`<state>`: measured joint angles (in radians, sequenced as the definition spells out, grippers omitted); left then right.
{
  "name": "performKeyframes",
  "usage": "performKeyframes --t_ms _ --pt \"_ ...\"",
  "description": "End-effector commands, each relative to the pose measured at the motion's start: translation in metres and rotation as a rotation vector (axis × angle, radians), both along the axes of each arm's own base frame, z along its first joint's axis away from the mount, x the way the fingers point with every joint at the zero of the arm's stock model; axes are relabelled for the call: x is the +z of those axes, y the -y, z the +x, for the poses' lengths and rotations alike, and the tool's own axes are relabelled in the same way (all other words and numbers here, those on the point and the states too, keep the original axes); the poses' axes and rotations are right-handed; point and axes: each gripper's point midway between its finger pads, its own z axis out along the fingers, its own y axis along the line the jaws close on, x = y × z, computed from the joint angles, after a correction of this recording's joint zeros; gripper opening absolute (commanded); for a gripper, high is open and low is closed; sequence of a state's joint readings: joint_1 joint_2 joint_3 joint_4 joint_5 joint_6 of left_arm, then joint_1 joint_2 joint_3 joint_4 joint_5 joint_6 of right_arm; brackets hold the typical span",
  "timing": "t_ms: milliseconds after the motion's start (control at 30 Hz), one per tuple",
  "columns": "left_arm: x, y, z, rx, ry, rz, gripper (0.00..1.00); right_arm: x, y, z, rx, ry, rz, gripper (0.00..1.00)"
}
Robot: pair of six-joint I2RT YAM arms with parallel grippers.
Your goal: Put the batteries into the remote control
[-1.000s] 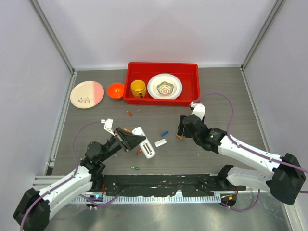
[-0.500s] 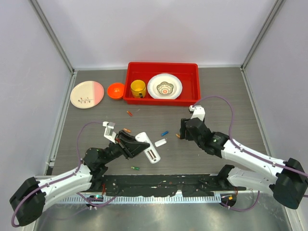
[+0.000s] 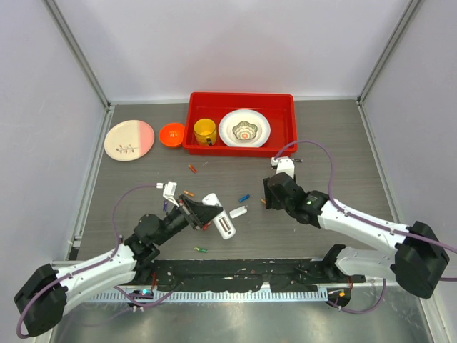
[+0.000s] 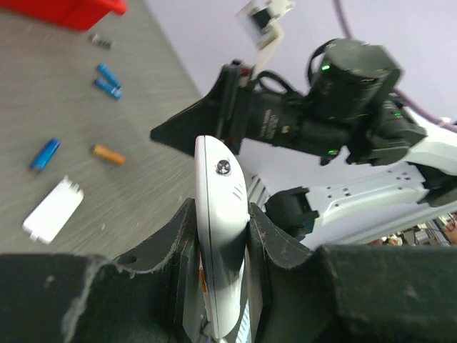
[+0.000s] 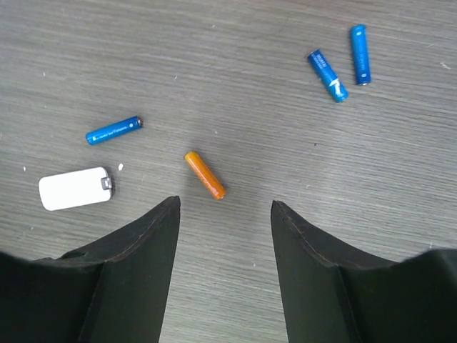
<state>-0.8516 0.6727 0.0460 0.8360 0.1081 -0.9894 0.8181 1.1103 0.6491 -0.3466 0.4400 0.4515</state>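
Note:
My left gripper is shut on the white remote control, holding it lifted and tilted; in the left wrist view the remote control stands edge-on between the jaws. My right gripper hangs open over the table. An orange battery lies just ahead of its fingertips. Left of that are a blue battery and the white back cover. Two more blue batteries lie at the upper right. From above, the cover and the blue battery lie between the two grippers.
A red tray at the back holds a yellow mug and a patterned bowl. An orange bowl and a pink-and-white plate sit to its left. Loose batteries lie near the left arm: orange, red, green.
My right gripper has lowered over the orange battery, its jaws narrowing slightly. My left arm has shifted the held remote a little and re-angled it.

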Motion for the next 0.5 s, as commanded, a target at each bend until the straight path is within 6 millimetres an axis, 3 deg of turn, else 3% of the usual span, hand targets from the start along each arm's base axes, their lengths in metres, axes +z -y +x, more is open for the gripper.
performKeyframes --t_ms 0,200,467 --pt "-0.048 -0.005 0.007 0.054 -0.182 0.093 0.00 0.005 -0.017 0.005 0.080 -0.018 -0.013 0.59" --pt "-0.041 -0.008 0.000 0.031 -0.150 0.090 0.00 -0.015 -0.028 0.009 0.122 -0.085 -0.068 0.58" --pt "-0.039 -0.012 -0.007 0.017 -0.109 0.114 0.00 -0.036 -0.030 0.016 0.121 -0.121 -0.139 0.56"
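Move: The orange battery the right hand is going for lies about 4 cm ahead of its open fingers, 3 cm to their left and 7 cm below. From that battery, a blue battery lies about 6 cm to the left and 4 cm farther out, the white battery cover some 8 cm left and 2 cm nearer, and the blue pair roughly 11 cm right and 11 cm farther out. From the left hand, the orange battery is about 8 cm ahead, 16 cm right and 19 cm down. The right hand sinks about 5 cm towards the orange battery while drifting nearly 2 cm left, its fingers tipping some 10 degrees steeper and the wrist rolling slightly so the right side rises, and stays open, still above the table without gripping anything. The left hand keeps its hold on the remote, dips almost 4 cm as it tips down about 10 degrees, then eases up slightly. ##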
